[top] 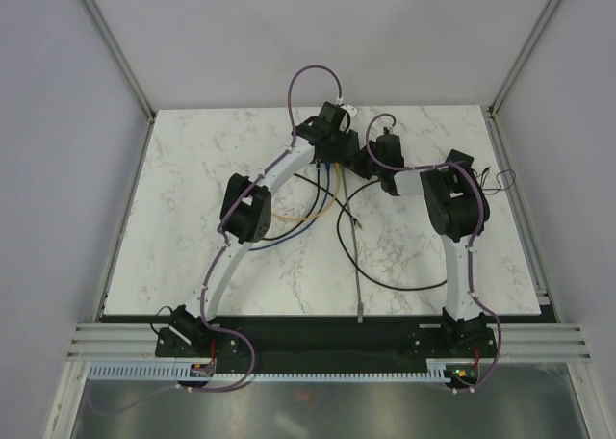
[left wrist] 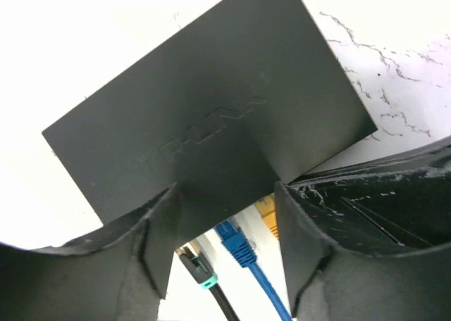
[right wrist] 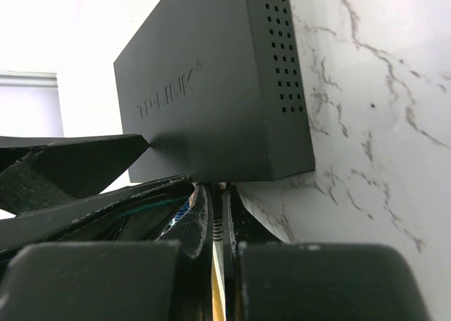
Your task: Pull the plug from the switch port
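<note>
The switch (left wrist: 211, 110), a flat black box, lies on the marble table. In the right wrist view the switch (right wrist: 204, 89) fills the top, its vented side facing right. Four plugs sit along its near side: a yellow plug (left wrist: 270, 219), a blue plug (left wrist: 236, 243), a black plug with a teal band (left wrist: 196, 265) and the grey cable's dark plug. My left gripper (left wrist: 225, 201) is open, its fingertips over the switch's near edge on either side of the first three plugs. My right gripper (right wrist: 227, 215) is shut on the grey cable's dark plug (right wrist: 219, 226) right at the port. From above, both grippers (top: 332, 145) (top: 364, 160) cover the switch.
Yellow (top: 298, 211), blue (top: 306, 225) and black (top: 385, 277) cables trail from the switch toward the near edge. A grey cable (top: 358, 266) runs down the middle of the table. A small black clip of wire (top: 500, 179) lies at the right edge.
</note>
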`<state>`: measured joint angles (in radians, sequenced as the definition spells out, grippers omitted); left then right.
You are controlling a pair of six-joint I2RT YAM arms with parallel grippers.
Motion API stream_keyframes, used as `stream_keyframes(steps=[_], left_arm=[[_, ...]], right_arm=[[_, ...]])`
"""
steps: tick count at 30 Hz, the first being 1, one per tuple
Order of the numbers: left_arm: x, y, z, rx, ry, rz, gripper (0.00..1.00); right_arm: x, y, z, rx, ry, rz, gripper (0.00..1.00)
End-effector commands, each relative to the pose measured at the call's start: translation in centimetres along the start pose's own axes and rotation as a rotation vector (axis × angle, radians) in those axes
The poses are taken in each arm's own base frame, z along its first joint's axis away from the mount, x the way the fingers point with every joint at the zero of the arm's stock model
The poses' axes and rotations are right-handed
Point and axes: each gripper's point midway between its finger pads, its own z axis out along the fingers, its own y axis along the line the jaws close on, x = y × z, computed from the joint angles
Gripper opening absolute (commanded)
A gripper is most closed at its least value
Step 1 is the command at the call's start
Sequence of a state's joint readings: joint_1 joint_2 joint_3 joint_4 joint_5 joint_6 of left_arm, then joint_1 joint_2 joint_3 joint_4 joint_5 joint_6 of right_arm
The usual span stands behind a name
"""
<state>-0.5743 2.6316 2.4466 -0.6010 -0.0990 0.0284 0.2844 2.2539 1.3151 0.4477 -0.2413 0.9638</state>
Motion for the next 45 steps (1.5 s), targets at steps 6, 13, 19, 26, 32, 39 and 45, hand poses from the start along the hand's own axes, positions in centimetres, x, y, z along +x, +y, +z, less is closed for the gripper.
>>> stream_keyframes(steps=[6,13,19,26,32,39,45], left_arm=[[1.2,2.4,1.9,-0.107,0.026,0.025,0.63],[1.3,2.6,1.9,-0.134,0.032,0.012,0.64],[1.2,2.2,1.9,-0.106,0.031,-0.008,0.64],[-2.0,1.3,-0.5,-0.022,-0.086,-0.085,0.62],[-4.2,3.5,-4.3,-0.032,-0.247,-0.171,0.65],[-3.1,7.3,-7.0,-0.038,-0.346,-0.306,0.66],[-2.5,9.7,-8.0,-0.023,-0.381,-0.398,0.66]], right_arm=[[4.4,-1.8,-1.9,0.082,0.148,-0.088,0.0],[6.1,-1.9,-4.4,0.096,0.153,-0.11,0.0],[5.6,-1.6,-4.4,0.066,0.064,-0.112,0.0],[-0.1,1.4,-6.0,0.013,-0.03,-0.132,0.0],[-10.1,3.3,-13.2,0.228,-0.239,-0.345,0.0],[-19.6,3.1,-23.0,0.496,-0.482,-0.44,0.0],[-25.5,1.0,-26.7,0.689,-0.621,-0.398,0.0]])
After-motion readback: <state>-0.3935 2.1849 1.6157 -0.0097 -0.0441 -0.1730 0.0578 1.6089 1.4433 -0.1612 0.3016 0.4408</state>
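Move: At the switch's rightmost port, the right fingers already hold the gray cable's plug, its socket just 1 cm or so ahead and 1 cm left; the yellow plug is about 3 cm left, level with the hand. The loose power adapter lies roughly 23 cm right and 2 cm farther out. From the open left hand at the port edge, the switch's middle is about 4 cm ahead, 2 cm below, with the blue plug beneath and 1 cm back. Pulling the pinched gray plug back some 6 cm out of the port after a short strain, the right hand then swings right and up about 25 cm each, over towards the adapter, fingers still shut, rolling and turning clockwise. The left hand first stays at the port edge, bracing the switch, then leaves it about 11 cm leftward and slightly up, still open. ##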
